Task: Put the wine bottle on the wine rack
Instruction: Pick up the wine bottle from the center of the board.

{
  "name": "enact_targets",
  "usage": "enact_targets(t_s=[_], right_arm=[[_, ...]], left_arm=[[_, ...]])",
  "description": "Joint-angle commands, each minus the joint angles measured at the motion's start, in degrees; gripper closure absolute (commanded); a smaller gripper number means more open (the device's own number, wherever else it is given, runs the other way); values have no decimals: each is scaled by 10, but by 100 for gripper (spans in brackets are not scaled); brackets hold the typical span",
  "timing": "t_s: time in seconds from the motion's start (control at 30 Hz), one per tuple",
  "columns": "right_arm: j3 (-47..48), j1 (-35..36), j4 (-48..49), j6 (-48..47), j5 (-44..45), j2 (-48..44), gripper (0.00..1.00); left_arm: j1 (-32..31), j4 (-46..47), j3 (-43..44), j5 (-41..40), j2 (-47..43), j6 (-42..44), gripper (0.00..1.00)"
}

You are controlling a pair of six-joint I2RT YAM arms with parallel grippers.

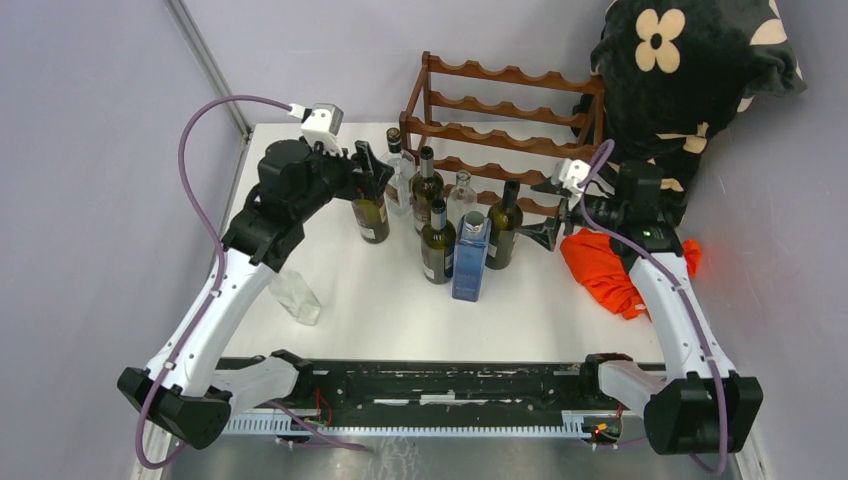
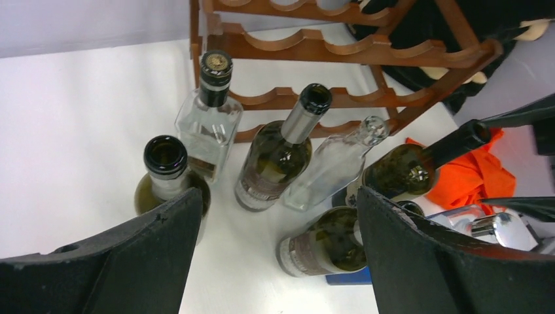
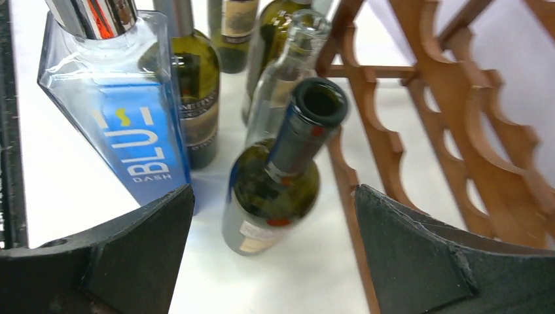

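The reddish-brown wine rack stands at the back of the table, with no bottle showing on it; it also shows in the right wrist view. Several wine bottles stand upright in a cluster in front of it. My right gripper is open just right of a dark green wine bottle. In the right wrist view that bottle stands ahead between the open gripper's fingers, untouched. My left gripper is open above the leftmost green bottle. In the left wrist view that bottle is by the left finger of the gripper.
A blue square bottle, two clear bottles and more green ones crowd the middle. A clear glass bottle lies at front left. An orange cloth lies at right. A black floral cushion sits by the rack.
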Motion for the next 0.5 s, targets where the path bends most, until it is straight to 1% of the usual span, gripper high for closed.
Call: enact_targets(t_s=[0.0,0.07,0.2,0.43,0.47], right_arm=[[16,44,52,14,-3,31,3],[13,53,85,40,5,43,6],[37,71,91,45,17,84,15],[61,85,111,54,15,125,33],[61,88,116,56,14,128,37]], left_arm=[[-1,96,-8,36,-30,-32,7],[-1,109,-10,41,-34,-36,7],[-1,129,-13,52,-37,-45,7],[-1,143,-17,74,-35,-66,7],[-1,143,-17,78,-35,-67,7]])
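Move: The wine bottle stands about 6 cm to the right hand's left and 3 cm ahead, its middle roughly 14 cm below. From that hand, the blue bottle is some 12 cm left and 3 cm back, the clear bottle about 14 cm left and 8 cm ahead, and a green bottle roughly 19 cm left, level with it. From the left hand, the wine bottle is about 22 cm right, level ahead, its middle some 20 cm lower. Right hand reaches about 5 cm left-forward and down around the wine bottle's neck, fingers partly closing; left rises. ##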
